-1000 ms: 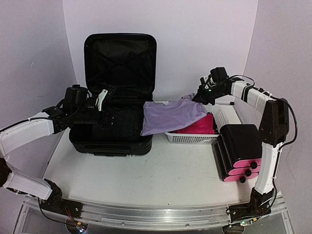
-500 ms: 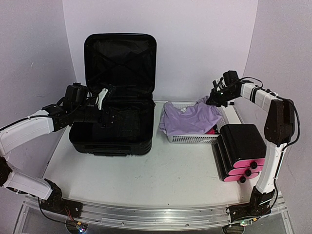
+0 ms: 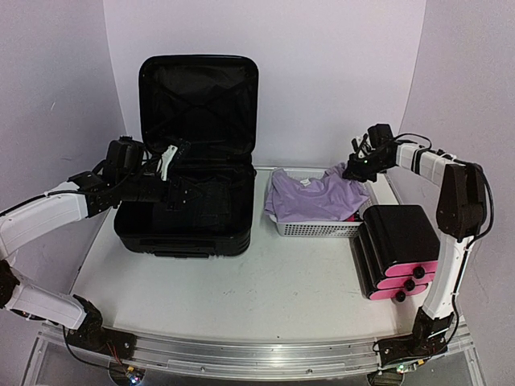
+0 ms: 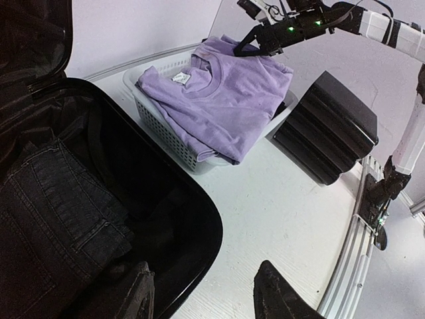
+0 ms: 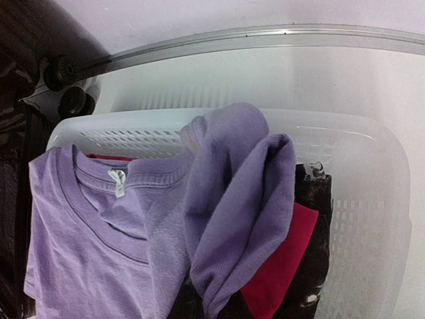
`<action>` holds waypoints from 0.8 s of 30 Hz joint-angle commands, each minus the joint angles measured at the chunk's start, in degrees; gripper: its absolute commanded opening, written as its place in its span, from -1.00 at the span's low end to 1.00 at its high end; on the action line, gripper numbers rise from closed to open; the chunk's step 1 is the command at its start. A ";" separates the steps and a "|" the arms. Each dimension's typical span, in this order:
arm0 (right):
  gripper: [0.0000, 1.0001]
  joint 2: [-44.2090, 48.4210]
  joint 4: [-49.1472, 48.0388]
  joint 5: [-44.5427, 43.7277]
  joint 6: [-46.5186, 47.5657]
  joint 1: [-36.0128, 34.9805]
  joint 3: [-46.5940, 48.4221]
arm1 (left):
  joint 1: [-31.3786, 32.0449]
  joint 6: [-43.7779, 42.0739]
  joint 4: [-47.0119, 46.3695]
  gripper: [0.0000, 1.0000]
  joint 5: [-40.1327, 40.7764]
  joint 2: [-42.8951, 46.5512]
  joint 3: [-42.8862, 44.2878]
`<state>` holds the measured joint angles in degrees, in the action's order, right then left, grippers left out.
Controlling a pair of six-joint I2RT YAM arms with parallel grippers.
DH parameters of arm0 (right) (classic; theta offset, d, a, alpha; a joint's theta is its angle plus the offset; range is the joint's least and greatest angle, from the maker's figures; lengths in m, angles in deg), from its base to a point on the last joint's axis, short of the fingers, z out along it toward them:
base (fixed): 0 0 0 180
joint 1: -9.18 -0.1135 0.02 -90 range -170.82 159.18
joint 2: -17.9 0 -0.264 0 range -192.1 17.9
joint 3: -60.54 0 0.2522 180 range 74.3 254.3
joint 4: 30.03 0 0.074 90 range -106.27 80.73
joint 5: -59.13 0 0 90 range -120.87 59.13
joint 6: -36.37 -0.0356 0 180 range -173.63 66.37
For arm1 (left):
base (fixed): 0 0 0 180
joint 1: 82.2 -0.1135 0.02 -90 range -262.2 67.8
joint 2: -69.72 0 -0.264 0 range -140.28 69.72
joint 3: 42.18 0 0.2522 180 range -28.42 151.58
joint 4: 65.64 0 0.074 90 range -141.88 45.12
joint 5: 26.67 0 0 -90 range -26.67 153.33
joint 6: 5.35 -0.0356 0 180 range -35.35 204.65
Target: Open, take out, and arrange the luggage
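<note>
The luggage [image 3: 197,104], a black hard-shell suitcase, stands open at the back left with its lid upright. Dark jeans [image 4: 60,199] lie in its base. My left gripper [image 4: 209,296] hovers part open over the middle of the base, with nothing between its fingers. A purple shirt [image 3: 310,195] lies spread over the white basket [image 3: 318,228]. My right gripper [image 3: 354,170] is shut on a lifted fold of the shirt [image 5: 232,199] at the basket's far right corner. Its fingertips show at the bottom edge of the right wrist view.
Red cloth [image 5: 279,266] and black cloth [image 5: 312,219] lie under the shirt in the basket. A black box with pink drawer fronts [image 3: 398,245] stands right of the basket, near the right arm. The suitcase's wheels [image 5: 63,70] sit close to the basket's left end.
The right gripper has carried the purple shirt rightward off the suitcase's edge, and the shirt now lies wholly over the basket. The left arm has not moved.
</note>
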<state>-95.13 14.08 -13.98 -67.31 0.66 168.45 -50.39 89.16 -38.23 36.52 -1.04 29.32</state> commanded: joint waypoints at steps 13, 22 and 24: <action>-1.00 3.09 -15.61 -11.69 2.51 1.01 -9.62 | -0.08 -0.01 -0.12 0.02 0.62 3.48 2.37; -1.00 4.96 -17.29 -16.60 2.29 0.99 -13.05 | -0.08 0.17 -0.04 0.02 0.17 2.86 2.80; -0.89 5.70 -13.71 -16.88 2.36 0.98 -11.22 | -0.08 0.25 0.12 0.02 0.66 2.90 2.82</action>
<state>-94.39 0.18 -27.03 -65.45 1.12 153.94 -50.39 89.18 -37.46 36.54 0.79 29.32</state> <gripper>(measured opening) 0.055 0.512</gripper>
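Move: The right gripper already holds one sleeve of the purple shirt over the white basket. The basket's middle is about 10 cm to the left of the gripper, 3 cm back and 10 cm below. The drawer box stands roughly 24 cm back and 13 cm to the right, the open suitcase some 53 cm left and 5 cm back, both about 10 cm lower. From the left gripper the basket is about 20 cm ahead, 41 cm right and 21 cm down. Lower the right gripper about 6 cm into the right end of the basket while drawing the pinched purple sleeve some 4 cm rightward, away from the suitcase. Swing the left-slanting fingers about 10 degrees nearer to straight down, turn the hand a little clockwise, and keep the pinch closed. ##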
